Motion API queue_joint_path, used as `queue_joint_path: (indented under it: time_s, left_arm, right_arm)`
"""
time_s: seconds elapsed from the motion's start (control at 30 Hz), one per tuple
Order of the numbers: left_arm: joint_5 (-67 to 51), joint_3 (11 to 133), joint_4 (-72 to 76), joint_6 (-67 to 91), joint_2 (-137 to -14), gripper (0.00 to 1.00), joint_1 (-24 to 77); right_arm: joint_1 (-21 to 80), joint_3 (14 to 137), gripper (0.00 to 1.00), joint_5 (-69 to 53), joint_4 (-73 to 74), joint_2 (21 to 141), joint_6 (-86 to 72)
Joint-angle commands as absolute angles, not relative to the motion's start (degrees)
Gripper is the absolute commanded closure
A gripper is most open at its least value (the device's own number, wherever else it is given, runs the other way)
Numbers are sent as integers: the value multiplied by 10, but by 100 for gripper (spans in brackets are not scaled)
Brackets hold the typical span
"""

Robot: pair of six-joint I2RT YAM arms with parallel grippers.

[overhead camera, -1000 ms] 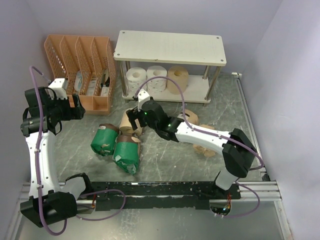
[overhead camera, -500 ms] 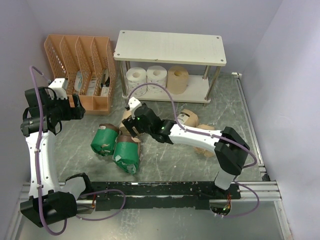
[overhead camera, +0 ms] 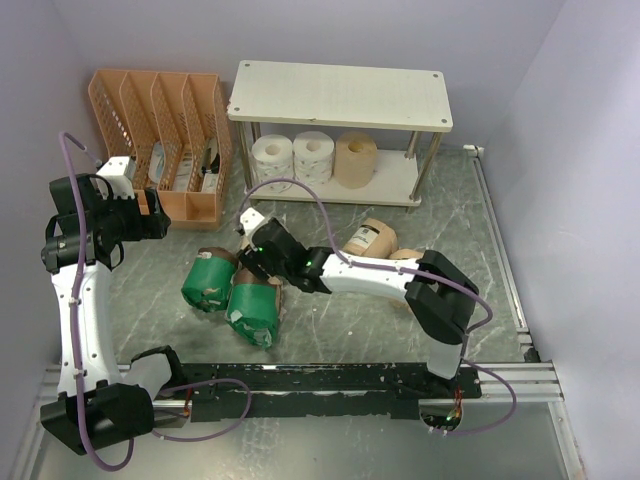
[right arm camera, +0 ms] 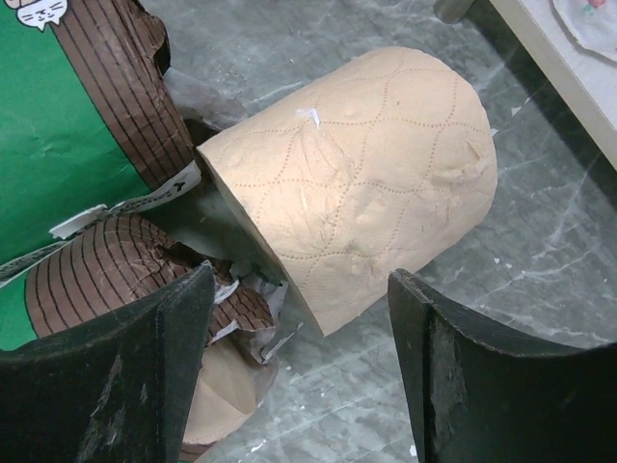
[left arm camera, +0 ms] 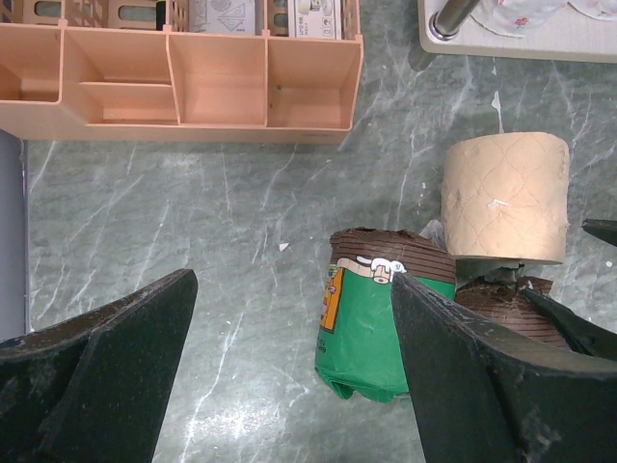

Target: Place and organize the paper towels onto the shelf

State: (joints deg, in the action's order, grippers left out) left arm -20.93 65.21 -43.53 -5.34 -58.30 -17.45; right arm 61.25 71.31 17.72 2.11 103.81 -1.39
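Note:
A bare tan roll [right arm camera: 357, 174] lies on its side on the floor against two green-wrapped rolls [overhead camera: 208, 280] [overhead camera: 253, 312]. My right gripper [overhead camera: 255, 255] hangs open just above it, with the roll's near end between the fingers [right arm camera: 106, 386]. The right gripper [right arm camera: 299, 376] holds nothing. My left gripper [overhead camera: 152, 216] is open and empty, raised by the orange organizer. It looks down on a green roll [left arm camera: 381, 318] and the tan roll [left arm camera: 503, 198]. The shelf [overhead camera: 340, 95] holds two white rolls [overhead camera: 272, 155] [overhead camera: 313, 152] and a tan roll [overhead camera: 355, 158] on its lower board. A tan-wrapped printed roll [overhead camera: 368, 238] lies behind my right arm.
The orange slotted organizer [overhead camera: 160, 140] stands left of the shelf, close to my left gripper. A silver shelf leg [left arm camera: 453, 14] and the lower board's corner show in the left wrist view. The right arm lies low across the floor in front of the shelf.
My right gripper has moved down over the tan roll beside the green rolls, uncovering more of the printed roll. The left arm has not moved.

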Motion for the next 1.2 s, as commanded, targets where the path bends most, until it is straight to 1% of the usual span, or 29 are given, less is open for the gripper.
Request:
queue_joint_path:
  time_s: [0.0,0.13,0.2,0.37,0.4,0.43,0.5,0.53,0.57,0.73,0.83,0.93,1.17]
  left_arm:
    - [-210,652,-422,-52,-576,7,-181]
    - [-207,651,-422,-53,-574,7,-182]
    - [-207,650,-421,-53,-573,6,-181]
    - [-204,650,-421,-54,-574,6,-182]
    - [-204,649,-420,-54,-574,7,-182]
    - [-204,649,-421,-54,-575,6,-181]
    - [-205,649,-419,-54,-575,6,-182]
    - [-205,649,-419,-54,-576,7,-182]
    - [-205,649,-420,-54,-576,6,-181]
    - [-204,648,-419,-54,-578,6,-182]
    - [-202,645,-417,-55,-575,6,-181]
    - [-205,645,-417,-55,-575,6,-182]
    - [-215,656,-426,-51,-578,6,-182]
  right_arm:
    - [617,741,30,207,23,1058,11]
    - [619,770,35,216,34,1088,26]
    - [620,783,40,219,40,1102,35]
    - [623,797,58,217,42,1122,44]
    - [624,796,64,217,38,1121,44]
    - [624,792,73,216,34,1119,45]
    - [623,785,87,218,27,1111,47]
    - [623,781,97,221,24,1107,47]
    - [622,779,100,227,23,1104,45]
    - [622,761,100,242,25,1066,26]
    - [617,744,100,243,19,1021,-14]
    - [605,694,100,239,-32,951,-83]
    - [540,560,100,216,-152,802,-313]
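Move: The paper towel roll to take lies about 6 cm ahead of the right hand, 3 cm to its left and 4 cm below. Neighbours from that hand: one green pack some 8 cm back and 5 cm left, the other about 3 cm back and 15 cm left; the leftmost white roll on the shelf is roughly 24 cm straight ahead. From the left hand the roll lies about 5 cm ahead, 19 cm right and 16 cm below. Ease the right gripper about 3 cm forward-left and slightly down onto the near edge of the paper towel roll, closing the fingers almost shut so the tips pinch its outer paper. Then lift some 9 cm while drawing it about 7 cm to the right, away from the green packs, raising the hand's left side and turning it a little clockwise. ##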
